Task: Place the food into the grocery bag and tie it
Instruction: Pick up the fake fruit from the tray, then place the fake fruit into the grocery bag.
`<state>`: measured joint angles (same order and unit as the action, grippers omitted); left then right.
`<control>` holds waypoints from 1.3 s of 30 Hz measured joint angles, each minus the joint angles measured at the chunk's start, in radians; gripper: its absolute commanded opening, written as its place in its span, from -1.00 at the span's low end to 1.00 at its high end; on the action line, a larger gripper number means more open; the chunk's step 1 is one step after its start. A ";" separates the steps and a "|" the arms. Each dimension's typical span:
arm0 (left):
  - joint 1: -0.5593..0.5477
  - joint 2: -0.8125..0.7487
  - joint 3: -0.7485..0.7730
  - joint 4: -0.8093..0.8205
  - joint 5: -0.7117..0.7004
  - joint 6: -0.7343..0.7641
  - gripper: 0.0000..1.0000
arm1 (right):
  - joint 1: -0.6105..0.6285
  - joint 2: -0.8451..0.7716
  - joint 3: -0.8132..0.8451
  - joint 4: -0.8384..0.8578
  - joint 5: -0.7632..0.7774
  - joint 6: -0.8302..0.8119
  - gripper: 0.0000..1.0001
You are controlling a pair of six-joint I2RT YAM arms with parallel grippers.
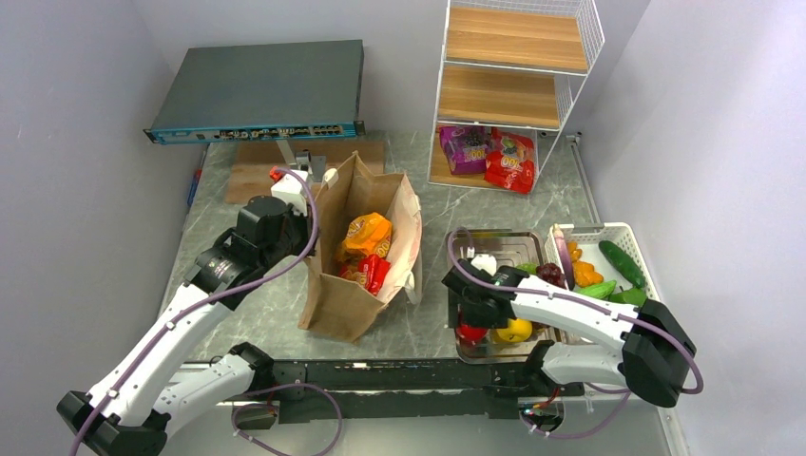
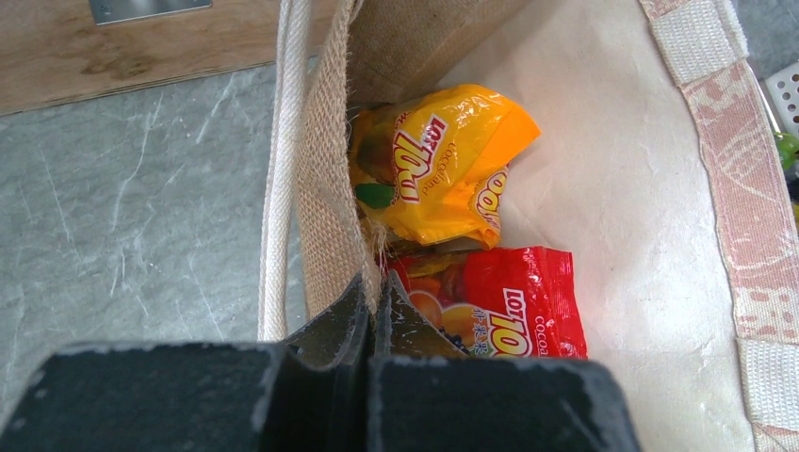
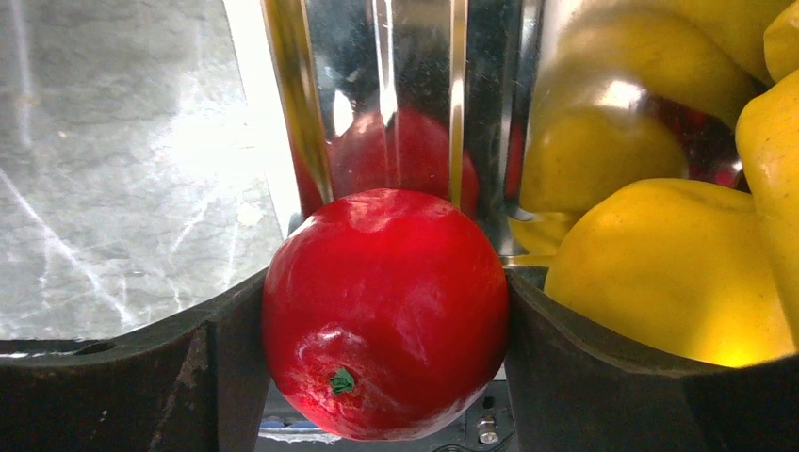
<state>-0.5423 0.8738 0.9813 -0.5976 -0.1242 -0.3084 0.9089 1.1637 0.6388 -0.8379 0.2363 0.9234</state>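
Note:
The brown grocery bag (image 1: 333, 285) stands open at mid-table with an orange snack packet (image 1: 369, 233) and a red snack packet (image 1: 376, 273) inside. My left gripper (image 1: 302, 204) is shut on the bag's left wall near the rim (image 2: 325, 188); its white rope handle (image 2: 283, 169) hangs outside. The packets show in the left wrist view, orange (image 2: 433, 160) and red (image 2: 509, 297). My right gripper (image 1: 470, 328) is shut on a red apple (image 3: 386, 311) at the front left corner of the steel tray (image 1: 499, 239). A yellow fruit (image 3: 669, 273) lies beside it.
A white basket (image 1: 632, 242) at the right holds a cucumber (image 1: 623, 263) and other vegetables. Dark grapes (image 1: 551, 274) lie in the tray. A wire shelf (image 1: 513, 85) at the back holds purple and red packets (image 1: 489, 152). A grey device (image 1: 261, 90) and a wooden board (image 1: 249, 166) sit behind the bag.

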 measured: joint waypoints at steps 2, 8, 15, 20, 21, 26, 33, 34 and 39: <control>0.001 0.000 0.000 0.000 0.000 0.000 -1.00 | 0.000 0.000 0.022 -0.003 0.006 0.000 0.30; 0.006 0.000 0.000 0.000 0.005 0.000 -1.00 | 0.002 -0.048 0.103 -0.003 0.049 -0.002 0.29; 0.012 0.000 0.000 0.000 0.012 0.000 -1.00 | 0.002 -0.116 0.180 0.035 0.069 -0.051 0.29; 0.012 0.000 0.000 0.001 0.016 0.000 -1.00 | 0.002 -0.115 0.332 0.073 0.088 -0.127 0.29; 0.012 0.000 0.000 0.001 0.015 0.000 -1.00 | 0.002 -0.111 0.370 0.084 0.096 -0.141 0.30; 0.014 0.000 0.000 0.001 0.015 0.000 -1.00 | -0.001 -0.064 0.565 0.156 0.115 -0.228 0.31; 0.015 0.000 -0.001 0.002 0.017 0.000 -1.00 | -0.004 0.084 0.740 0.213 0.041 -0.322 0.32; 0.015 0.000 -0.001 0.002 0.017 0.000 -1.00 | -0.005 0.108 0.756 0.222 0.016 -0.329 0.32; 0.016 -0.001 -0.001 0.002 0.016 0.000 -1.00 | -0.005 0.199 0.783 0.269 -0.126 -0.337 0.32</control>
<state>-0.5266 0.8730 0.9802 -0.5957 -0.1078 -0.3080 0.9039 1.3624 1.4216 -0.5686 0.1108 0.5861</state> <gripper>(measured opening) 0.031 0.773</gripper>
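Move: The right hand already grips the red fruit low in the tray. From that hand, the middle of the grocery bag's mouth is about 14 cm ahead, 22 cm to the left and some 18 cm higher. The yellow fruit is roughly 8 cm to the hand's right, level with it, and the bananas 11 cm right and 6 cm ahead. The left hand holds the bag's left rim; the mouth's middle is about 10 cm to its right, 2 cm ahead, 3 cm lower. Up and out of the tray goes the right hand with the red fruit, climbing some 27 cm while reaching about 13 cm forward. Its rise then ends and it swings mostly left, about 18 cm in all, to bring the fruit to the bag's right rim. The wrist tips the fingers from down towards forward-left by roughly 45 degrees, grip kept; the left hand stays still, pinching the bag's rim. ##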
